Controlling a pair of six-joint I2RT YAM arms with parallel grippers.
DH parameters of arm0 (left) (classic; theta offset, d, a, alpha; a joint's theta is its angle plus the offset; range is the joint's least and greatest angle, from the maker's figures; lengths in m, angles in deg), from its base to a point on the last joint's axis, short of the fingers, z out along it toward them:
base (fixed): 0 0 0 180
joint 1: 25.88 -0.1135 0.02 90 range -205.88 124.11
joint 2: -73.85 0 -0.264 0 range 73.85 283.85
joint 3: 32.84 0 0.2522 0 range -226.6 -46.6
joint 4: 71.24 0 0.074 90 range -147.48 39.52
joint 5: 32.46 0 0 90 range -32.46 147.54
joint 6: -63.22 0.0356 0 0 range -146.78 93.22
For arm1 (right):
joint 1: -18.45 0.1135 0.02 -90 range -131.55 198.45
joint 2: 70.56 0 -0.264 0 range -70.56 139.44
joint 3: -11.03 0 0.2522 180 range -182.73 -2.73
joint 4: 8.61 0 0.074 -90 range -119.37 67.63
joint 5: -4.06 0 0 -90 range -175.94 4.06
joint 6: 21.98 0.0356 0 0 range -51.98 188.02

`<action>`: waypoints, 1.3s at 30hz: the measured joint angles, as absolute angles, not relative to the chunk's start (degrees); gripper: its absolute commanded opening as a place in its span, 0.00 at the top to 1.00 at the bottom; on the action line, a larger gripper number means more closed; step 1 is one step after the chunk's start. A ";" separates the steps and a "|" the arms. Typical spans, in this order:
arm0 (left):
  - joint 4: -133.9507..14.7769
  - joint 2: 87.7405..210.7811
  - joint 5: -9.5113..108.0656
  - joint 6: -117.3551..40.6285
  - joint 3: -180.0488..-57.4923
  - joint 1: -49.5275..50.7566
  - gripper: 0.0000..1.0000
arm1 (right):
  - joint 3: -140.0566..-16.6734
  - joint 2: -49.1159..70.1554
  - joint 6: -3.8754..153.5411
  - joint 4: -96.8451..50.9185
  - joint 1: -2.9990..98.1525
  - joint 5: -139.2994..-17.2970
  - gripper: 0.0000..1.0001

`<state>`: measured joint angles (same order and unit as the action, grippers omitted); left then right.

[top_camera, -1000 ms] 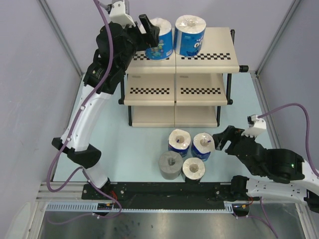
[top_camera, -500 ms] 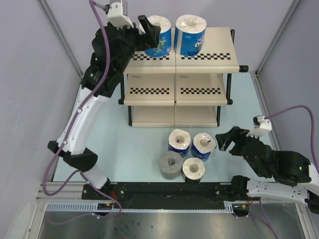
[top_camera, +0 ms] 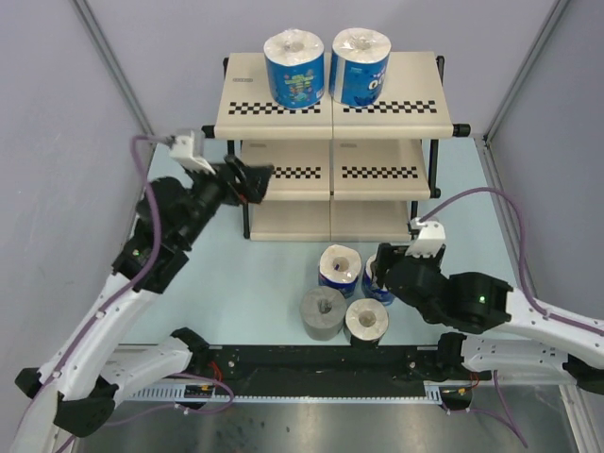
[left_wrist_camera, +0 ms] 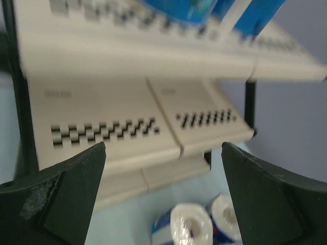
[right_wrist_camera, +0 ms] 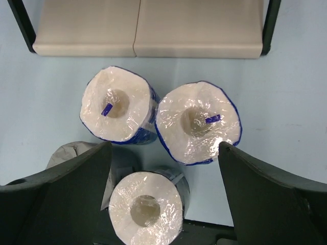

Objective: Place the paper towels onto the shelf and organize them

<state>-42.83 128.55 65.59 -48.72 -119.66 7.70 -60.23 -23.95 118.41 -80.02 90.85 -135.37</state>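
Observation:
The shelf [top_camera: 377, 109] stands at the back with two blue-wrapped paper towels [top_camera: 294, 68] [top_camera: 360, 66] upright on its top tier. Four rolls stand on the table in front: two blue-wrapped [top_camera: 340, 269] [right_wrist_camera: 198, 121], one grey [top_camera: 323, 311], one dark-wrapped [top_camera: 366, 321]. My left gripper [top_camera: 257, 179] is open and empty by the left end of the middle tier; its view faces the shelf [left_wrist_camera: 102, 112]. My right gripper [top_camera: 376, 272] is open above the table rolls, with the dark-wrapped roll [right_wrist_camera: 147, 209] below its fingers [right_wrist_camera: 276, 199] and the other blue roll [right_wrist_camera: 117, 111] ahead.
The middle and bottom tiers [top_camera: 377, 175] hold nothing that shows. Grey walls with metal posts [top_camera: 113, 66] close the left and right sides. A black rail [top_camera: 311, 363] runs along the near table edge.
My left gripper has moved away from the left roll on the top tier and dropped down to the middle tier. My right gripper has moved left over the table rolls.

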 measured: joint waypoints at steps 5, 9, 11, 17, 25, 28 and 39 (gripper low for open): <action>-43.99 125.30 63.73 -53.88 -99.59 9.58 0.00 | -57.10 -20.69 117.47 -75.34 86.96 -130.73 0.11; -43.05 125.32 64.15 -56.91 -90.63 14.32 0.00 | -54.81 -19.65 117.01 -71.80 82.59 -126.25 0.11; -43.09 125.67 64.46 -58.01 -88.93 16.48 0.00 | -53.95 -19.89 116.94 -70.77 81.65 -124.66 0.11; -46.59 129.99 64.94 -60.10 -87.03 19.94 0.00 | -53.49 -23.97 116.92 -70.01 80.29 -123.30 0.11; -50.52 143.59 66.05 -60.34 -89.04 26.21 0.00 | -53.47 -33.63 117.97 -73.02 79.46 -125.29 0.12; -50.57 149.03 67.04 -60.26 -92.25 28.72 0.00 | -53.47 -36.63 118.58 -74.68 79.33 -126.06 0.12; -51.22 153.82 70.01 -60.17 -96.49 30.25 0.00 | -53.47 -37.74 119.85 -78.07 79.18 -126.65 0.12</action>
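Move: The left hand is empty and high up; the front-row paper towel nearest the shelf's middle lies about 17 cm to its right, 4 cm back and some 38 cm below. The right-hand paper towel stands about 11 cm right of that towel and 2 cm nearer the bases; the grey roll stands 4 cm left of it and 10 cm nearer. From the right hand, the aimed-at towel is about 5 cm ahead, 10 cm left and 18 cm below. Left hand, open, drops about 30 cm, swings right, tipping down towards the towel; right dips, rises, shifts right. ##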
